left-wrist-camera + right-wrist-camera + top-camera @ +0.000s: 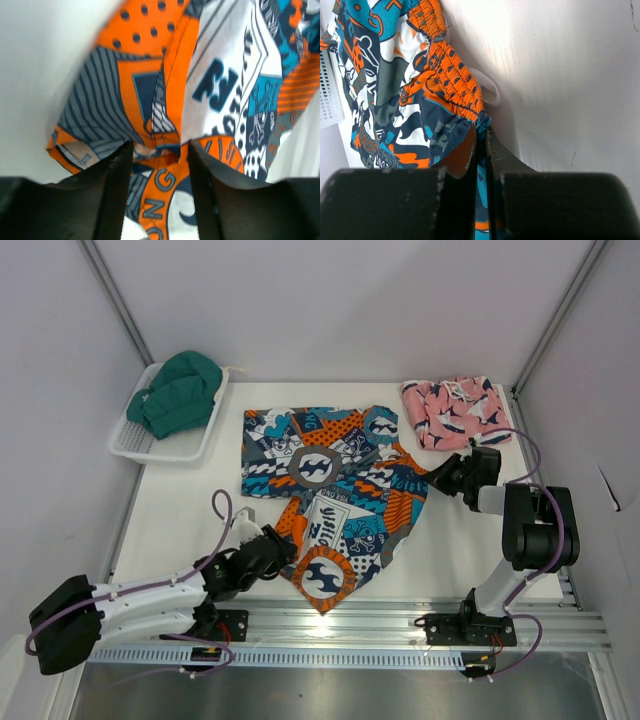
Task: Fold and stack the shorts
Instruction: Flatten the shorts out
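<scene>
The patchwork shorts [330, 490] in teal, orange and navy lie spread and partly folded at the table's middle. The pink shark-print shorts [455, 412] sit folded at the back right. My left gripper [283, 552] is at the patchwork shorts' near-left hem. In the left wrist view its jaws [160, 147] stand apart, with the orange hem [165, 170] between them. My right gripper [441, 476] is at the shorts' right edge. The right wrist view shows it [481, 132] shut on the corner of the orange elastic waistband [450, 80]. A white drawstring [487, 87] loops beside the waistband.
A white mesh basket [138, 440] holding a green cloth [180, 395] stands at the back left. A metal rail [380, 625] runs along the table's near edge. Grey walls close in the left, back and right sides.
</scene>
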Motion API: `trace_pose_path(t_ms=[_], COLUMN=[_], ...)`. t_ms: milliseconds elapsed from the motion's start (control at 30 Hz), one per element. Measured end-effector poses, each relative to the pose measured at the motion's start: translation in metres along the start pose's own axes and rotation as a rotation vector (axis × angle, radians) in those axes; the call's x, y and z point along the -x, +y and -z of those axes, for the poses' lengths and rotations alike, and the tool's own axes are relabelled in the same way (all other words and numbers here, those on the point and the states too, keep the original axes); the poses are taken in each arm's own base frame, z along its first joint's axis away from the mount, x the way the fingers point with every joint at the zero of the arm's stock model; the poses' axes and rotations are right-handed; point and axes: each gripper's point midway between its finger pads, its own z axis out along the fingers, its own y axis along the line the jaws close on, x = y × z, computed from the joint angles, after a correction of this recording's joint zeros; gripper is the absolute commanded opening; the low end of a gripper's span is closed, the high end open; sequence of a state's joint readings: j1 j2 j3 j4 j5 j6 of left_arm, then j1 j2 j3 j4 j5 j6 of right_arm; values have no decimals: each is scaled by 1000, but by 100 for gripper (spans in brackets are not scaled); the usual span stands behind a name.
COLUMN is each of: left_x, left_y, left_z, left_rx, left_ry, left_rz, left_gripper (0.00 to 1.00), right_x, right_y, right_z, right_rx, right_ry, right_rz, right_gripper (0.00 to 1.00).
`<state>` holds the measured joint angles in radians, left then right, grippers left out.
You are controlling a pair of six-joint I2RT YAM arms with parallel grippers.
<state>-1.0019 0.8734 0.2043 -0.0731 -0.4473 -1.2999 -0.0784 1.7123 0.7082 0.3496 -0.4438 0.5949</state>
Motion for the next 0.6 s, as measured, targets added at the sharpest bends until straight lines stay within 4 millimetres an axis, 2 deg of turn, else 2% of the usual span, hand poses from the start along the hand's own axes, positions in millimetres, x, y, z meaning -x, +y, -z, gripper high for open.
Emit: trace_pose_path(t_ms=[233,367,433,567,600], left_x=[29,29,26,20,18], left_y=[-11,-3,3,0,-1], left_z=[-2,-10,-15,-23,-24], left_rx=[57,105,126,116,108], left_ry=[-120,-124,-115,-91,-86], left_rz=[-30,-55,-67,-62,-58], left_gripper=[43,32,30,22,13], right_x=[0,0,0,-1,-1], right_y=[0,0,0,1,0], right_z=[0,0,0,0,0], right_rx=[2,2,3,6,6], right_ry=[1,1,2,6,6], right_rz=[0,-1,-1,-1,-2], right_gripper=[0,0,0,0,0])
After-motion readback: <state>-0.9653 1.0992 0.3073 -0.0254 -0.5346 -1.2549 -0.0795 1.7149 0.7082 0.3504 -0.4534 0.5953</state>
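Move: The left hand is going for the orange seam of the near shorts leg, about 3 cm ahead, straight on and 1 cm below its pads. From that hand, the orange ring print lies some 7 cm right and 6 cm back, and the white lettered panel about 8 cm right and 7 cm ahead. From the right hand, still holding the orange waistband, the same seam is roughly 18 cm back and 32 cm left. The left hand hops forward about 3 cm to the orange seam of the near leg, lifting some 2 cm on the way and then sinking to just below its starting height, while the wrist rolls its left side up by just under 10 degrees. Its half-open fingers close most of the way and seem to pinch a small fold of the seam beside the striped hem, while the right hand stays put and keeps its shut grip on the waistband. ##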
